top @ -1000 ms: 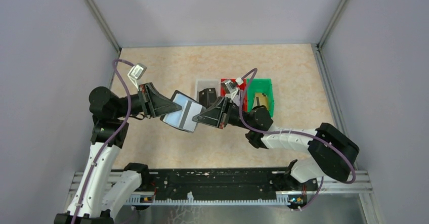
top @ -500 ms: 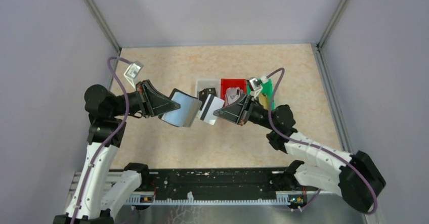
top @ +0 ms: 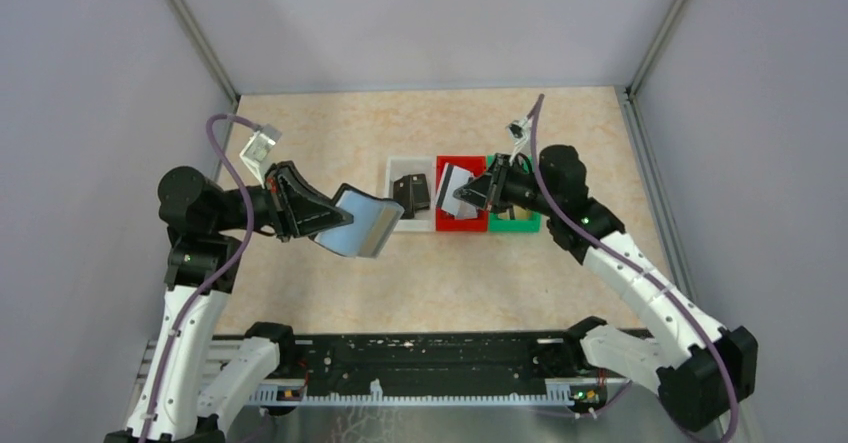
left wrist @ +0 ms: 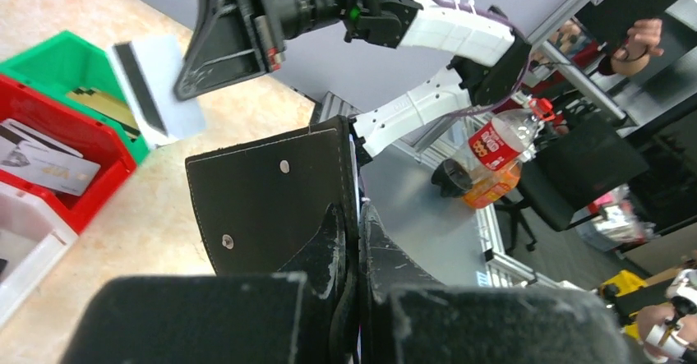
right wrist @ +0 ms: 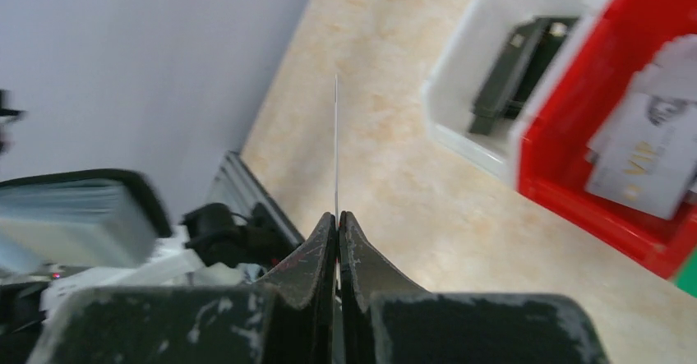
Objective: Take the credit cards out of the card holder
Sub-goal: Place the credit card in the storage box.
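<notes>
My left gripper is shut on an edge of the black card holder, holding it open above the table with its grey-blue inside facing up. The left wrist view shows the holder's black outer face pinched in that gripper. A grey-white credit card with a dark stripe is clamped in my shut right gripper over the red bin. That card appears edge-on in the right wrist view, rising from the gripper. More credit cards lie in the red bin.
Three small bins stand in a row: a white bin holding a black object, the red bin, and a green bin. The green bin holds a gold card. Grey walls enclose the table on three sides.
The right gripper drew the striped card away from the card holder and carried it right and back to over the red bin. The left arm and holder barely moved.
</notes>
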### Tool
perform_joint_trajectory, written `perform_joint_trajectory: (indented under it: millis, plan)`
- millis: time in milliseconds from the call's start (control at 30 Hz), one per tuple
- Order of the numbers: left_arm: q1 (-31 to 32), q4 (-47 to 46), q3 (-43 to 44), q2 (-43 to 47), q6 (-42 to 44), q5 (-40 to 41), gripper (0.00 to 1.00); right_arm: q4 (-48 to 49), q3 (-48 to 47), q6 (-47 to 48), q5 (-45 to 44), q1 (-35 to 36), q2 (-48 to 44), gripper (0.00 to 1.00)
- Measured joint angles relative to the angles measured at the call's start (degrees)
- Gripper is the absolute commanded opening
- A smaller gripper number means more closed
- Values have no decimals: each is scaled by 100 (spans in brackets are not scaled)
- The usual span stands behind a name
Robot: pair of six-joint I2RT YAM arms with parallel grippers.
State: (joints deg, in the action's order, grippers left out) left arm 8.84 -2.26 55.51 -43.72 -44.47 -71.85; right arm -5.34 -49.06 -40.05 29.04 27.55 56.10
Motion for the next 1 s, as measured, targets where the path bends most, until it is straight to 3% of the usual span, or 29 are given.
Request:
perform_joint_trajectory:
  millis: [267, 567, 733, 1000]
  plan:
    - [0, 487, 138, 216, 662, -66, 0, -1292, -664, 1117, -839, -13, 1602, 0]
    - [0, 632, 192, 225, 820, -131, 0, -1550, -1309, 1692, -1432, -31, 3200, 0]
    - [0, 658, 195, 234, 824, -138, 0, -1587, -1631, 1864, -1740, -33, 3705, 0]
    - [0, 656, 271, 234, 813, -192, 0, -1676, -1718, 2065, -2306, -33, 3773, 1]
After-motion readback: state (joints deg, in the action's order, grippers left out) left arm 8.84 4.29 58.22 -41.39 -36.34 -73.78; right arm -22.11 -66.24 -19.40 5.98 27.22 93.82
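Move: The right hand, holding a silver card, has the red box about 15 cm ahead, only a centimetre or two to its right and some 27 cm below. At that same distance ahead and depth, the white box stands about 9 cm to the right hand's left and the green box about 12 cm to its right. From the left hand, the red box lies roughly 26 cm ahead, 19 cm to the right and 39 cm below. The right hand keeps its pinch on the silver card and swoops down some 18 cm while reaching forward about 11 cm towards the red box, drifting slightly right and tipping its fingers from nearly level to steeply downward, then slows almost to a stop above the box with the fingers still shut. The left hand keeps hold of the card holder and eases back about 2 cm, clear of the right arm's path. ##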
